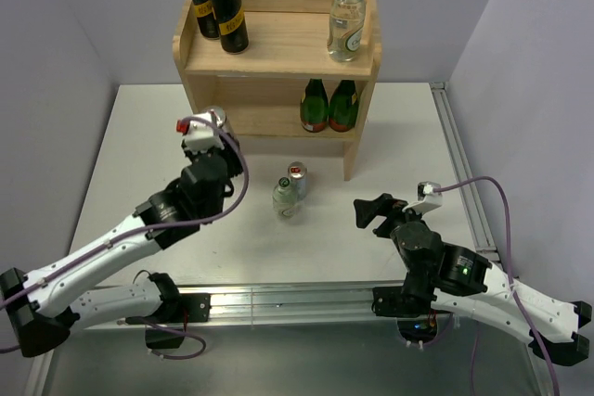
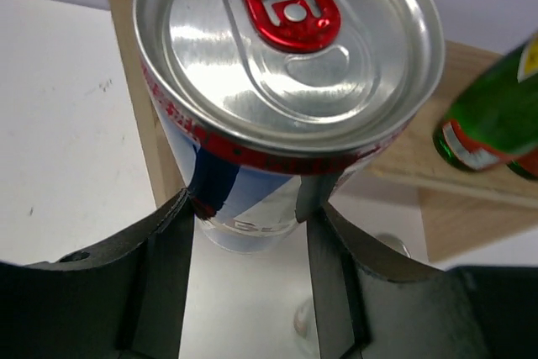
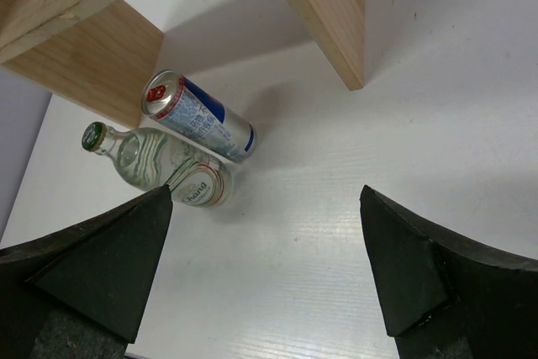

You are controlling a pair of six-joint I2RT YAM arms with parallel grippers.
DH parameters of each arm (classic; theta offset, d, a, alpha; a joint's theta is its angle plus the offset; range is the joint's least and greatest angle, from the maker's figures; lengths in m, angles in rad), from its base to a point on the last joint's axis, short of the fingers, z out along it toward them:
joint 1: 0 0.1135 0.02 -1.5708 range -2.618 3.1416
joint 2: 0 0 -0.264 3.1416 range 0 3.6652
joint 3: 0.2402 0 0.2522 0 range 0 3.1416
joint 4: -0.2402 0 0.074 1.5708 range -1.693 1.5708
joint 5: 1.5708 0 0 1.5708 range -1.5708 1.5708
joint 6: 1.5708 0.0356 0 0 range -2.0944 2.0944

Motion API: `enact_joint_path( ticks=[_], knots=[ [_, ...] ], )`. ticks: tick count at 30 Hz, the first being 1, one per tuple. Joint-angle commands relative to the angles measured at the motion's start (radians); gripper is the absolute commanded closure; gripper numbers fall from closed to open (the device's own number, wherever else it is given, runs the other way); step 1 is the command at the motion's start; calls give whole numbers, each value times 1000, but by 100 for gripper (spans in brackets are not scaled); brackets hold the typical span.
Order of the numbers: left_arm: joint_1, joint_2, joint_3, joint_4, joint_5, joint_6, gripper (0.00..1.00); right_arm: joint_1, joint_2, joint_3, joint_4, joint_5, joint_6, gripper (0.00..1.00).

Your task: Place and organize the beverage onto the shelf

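My left gripper [image 1: 214,127] is shut on a silver-blue-red can [image 1: 217,117], held upright beside the left side panel of the wooden shelf [image 1: 278,55]. In the left wrist view the can [image 2: 286,81] sits between my fingers [image 2: 176,241]. Two black cans with gold bands [image 1: 217,5] stand at the top board's left. One clear green-capped bottle [image 1: 347,20] stands at its right. A second silver-blue-red can [image 1: 297,177] and a second clear bottle [image 1: 286,197] stand on the table in front of the shelf. My right gripper [image 1: 374,210] is open and empty, right of them.
Two dark green bottles with red labels [image 1: 329,106] stand on the lower tier, right side. The shelf's right leg [image 3: 324,14] is near the can [image 3: 197,117] and bottle [image 3: 160,164] in the right wrist view. A metal rail [image 1: 464,183] edges the table's right side.
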Motion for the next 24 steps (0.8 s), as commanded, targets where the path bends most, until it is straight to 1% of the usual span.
enact_joint_path(
  ticks=[1,2,4,6,11,12,17,24],
  knots=[
    [118,73,122,164,150,144,100,4,-9,-2,27,19,-4,0],
    [138,88,140,184,189,146,100,4,-9,-1,25,22,1,0],
    [198,119,150,204,234,155,100,4,-10,-2,24,22,1,0],
    [233,151,163,203,271,159,100,4,-17,-2,24,20,0,0],
    [327,215,188,204,325,161,100,4,-12,-4,27,17,-5,0],
    [345,222,185,238,340,155,100,4,-10,-2,27,22,-5,0],
    [385,245,134,307,366,144,100,4,-4,-2,30,22,-7,0],
    [410,314,128,370,365,150,100,4,0,-1,30,22,-5,0]
  ],
)
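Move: The left hand already grips the silver can. The free left end of the middle shelf lies about 16 cm ahead of it and barely 1 cm left, some 3 cm lower. The wooden side panel is roughly 14 cm ahead and 6 cm left; the green bottles stand about 15 cm ahead and 22 cm right. From the idle right hand, that shelf spot is some 25 cm ahead, 40 cm left and 9 cm higher. The left hand carries the gripped can about 12 cm forward into the middle shelf's left end, beside the side panel. ##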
